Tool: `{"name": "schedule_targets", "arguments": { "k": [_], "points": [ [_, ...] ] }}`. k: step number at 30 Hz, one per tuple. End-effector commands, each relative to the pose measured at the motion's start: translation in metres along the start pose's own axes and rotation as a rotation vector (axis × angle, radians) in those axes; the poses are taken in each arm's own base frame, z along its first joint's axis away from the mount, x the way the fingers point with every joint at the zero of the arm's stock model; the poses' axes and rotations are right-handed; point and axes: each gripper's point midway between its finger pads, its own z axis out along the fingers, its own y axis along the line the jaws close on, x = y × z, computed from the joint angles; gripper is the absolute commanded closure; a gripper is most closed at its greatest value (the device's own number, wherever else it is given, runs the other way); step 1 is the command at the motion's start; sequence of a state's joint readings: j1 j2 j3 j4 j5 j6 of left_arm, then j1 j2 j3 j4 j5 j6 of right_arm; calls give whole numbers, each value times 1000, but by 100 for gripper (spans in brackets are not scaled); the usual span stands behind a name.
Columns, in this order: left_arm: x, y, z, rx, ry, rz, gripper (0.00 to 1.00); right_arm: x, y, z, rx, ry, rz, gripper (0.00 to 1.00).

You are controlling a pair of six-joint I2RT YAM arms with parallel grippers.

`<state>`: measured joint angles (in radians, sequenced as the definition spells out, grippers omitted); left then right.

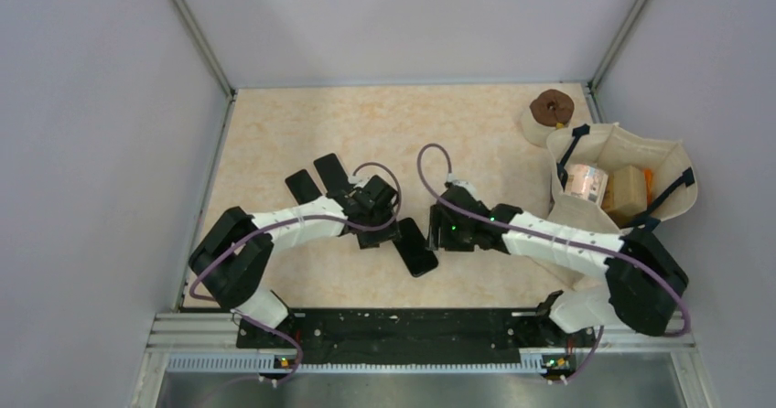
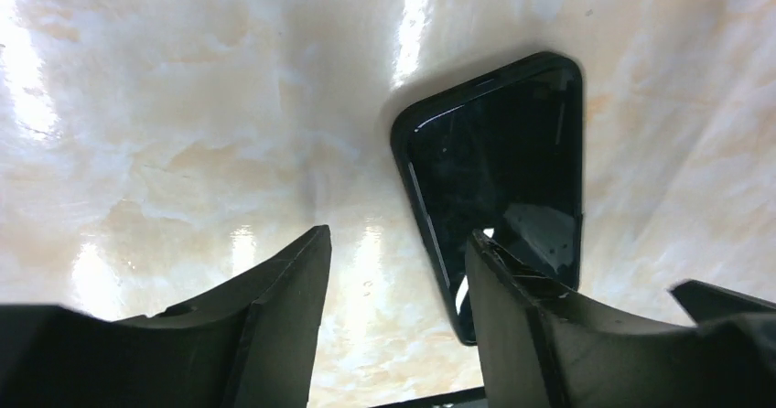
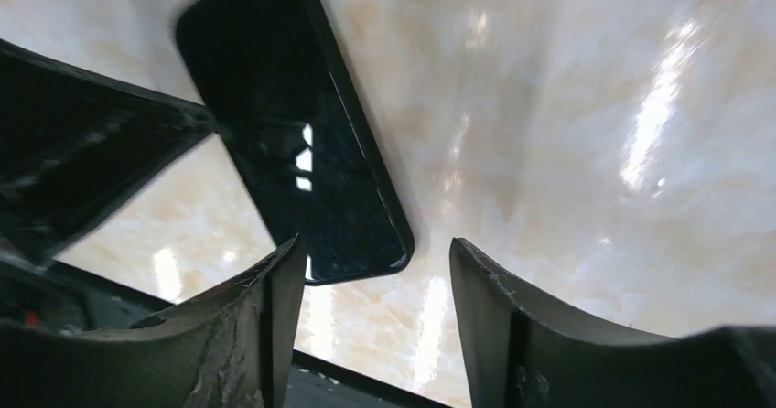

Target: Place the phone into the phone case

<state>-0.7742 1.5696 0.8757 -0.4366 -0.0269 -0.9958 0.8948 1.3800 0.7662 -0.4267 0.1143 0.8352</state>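
Note:
A black phone (image 1: 417,247) lies flat on the marbled table between my two grippers. Its glossy screen faces up and a dark raised rim runs round it, like a case; I cannot tell phone and case apart. The phone (image 2: 499,166) sits ahead and right of my left gripper (image 2: 398,248), which is open and empty, its right finger (image 2: 522,316) covering the phone's near corner. Ahead and left of my open, empty right gripper (image 3: 373,257), the phone (image 3: 293,138) also shows. Seen from above, the left gripper (image 1: 388,229) and right gripper (image 1: 446,234) flank the phone.
Two more flat black slabs (image 1: 316,177) lie side by side behind the left arm. A cream tote bag (image 1: 586,214) with boxes inside stands at the right, and a brown roll (image 1: 552,110) sits behind it. A black rail (image 1: 393,330) runs along the near edge.

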Motion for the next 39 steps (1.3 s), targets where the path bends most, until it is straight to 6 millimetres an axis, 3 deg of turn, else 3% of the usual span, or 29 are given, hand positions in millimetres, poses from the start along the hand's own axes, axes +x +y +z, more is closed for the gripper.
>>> {"name": "schedule_targets", "arguments": {
  "k": [1, 6, 13, 26, 39],
  "points": [
    [-31, -25, -25, -27, -159, -68, 33, -58, 23, -43, -177, -158, 0, 39],
    [-31, -53, -29, -108, -233, -95, 15, -81, 5, -64, -188, -241, 36, 33],
    [-28, -68, -21, -268, -290, -104, 8, -88, -22, -89, -179, -303, 72, 26],
    [6, -70, 15, -269, -179, -134, 1, -71, -31, -99, -210, -297, 80, 22],
    [26, -47, 31, -324, -123, -156, 1, -61, -33, -94, -219, -273, 77, 20]
  ]
}}
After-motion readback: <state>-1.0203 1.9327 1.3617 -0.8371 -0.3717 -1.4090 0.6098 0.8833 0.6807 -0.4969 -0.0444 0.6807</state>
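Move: The cased phone lies about 6 cm to the right of the left hand and a centimetre back, only 2 cm or so below. From the right hand the same phone is some 7 cm left, 2 cm ahead and about 4 cm below. Two dark slabs lie farther out on the left: the inner one about 20 cm ahead and 20 cm left of the left hand, the outer one about 17 cm ahead and 29 cm left, both around 2 cm lower. Lifting over the near edge of the cased phone, the left hand arcs about 6 cm right, up and slightly forward, then back and down to its old height. It rolls and turns counter-clockwise, some 15 degrees each, and opens wide to straddle the phone. The right hand clears away upward, about 9 cm, and 6 cm right, first forward and then partly back, opening further. ##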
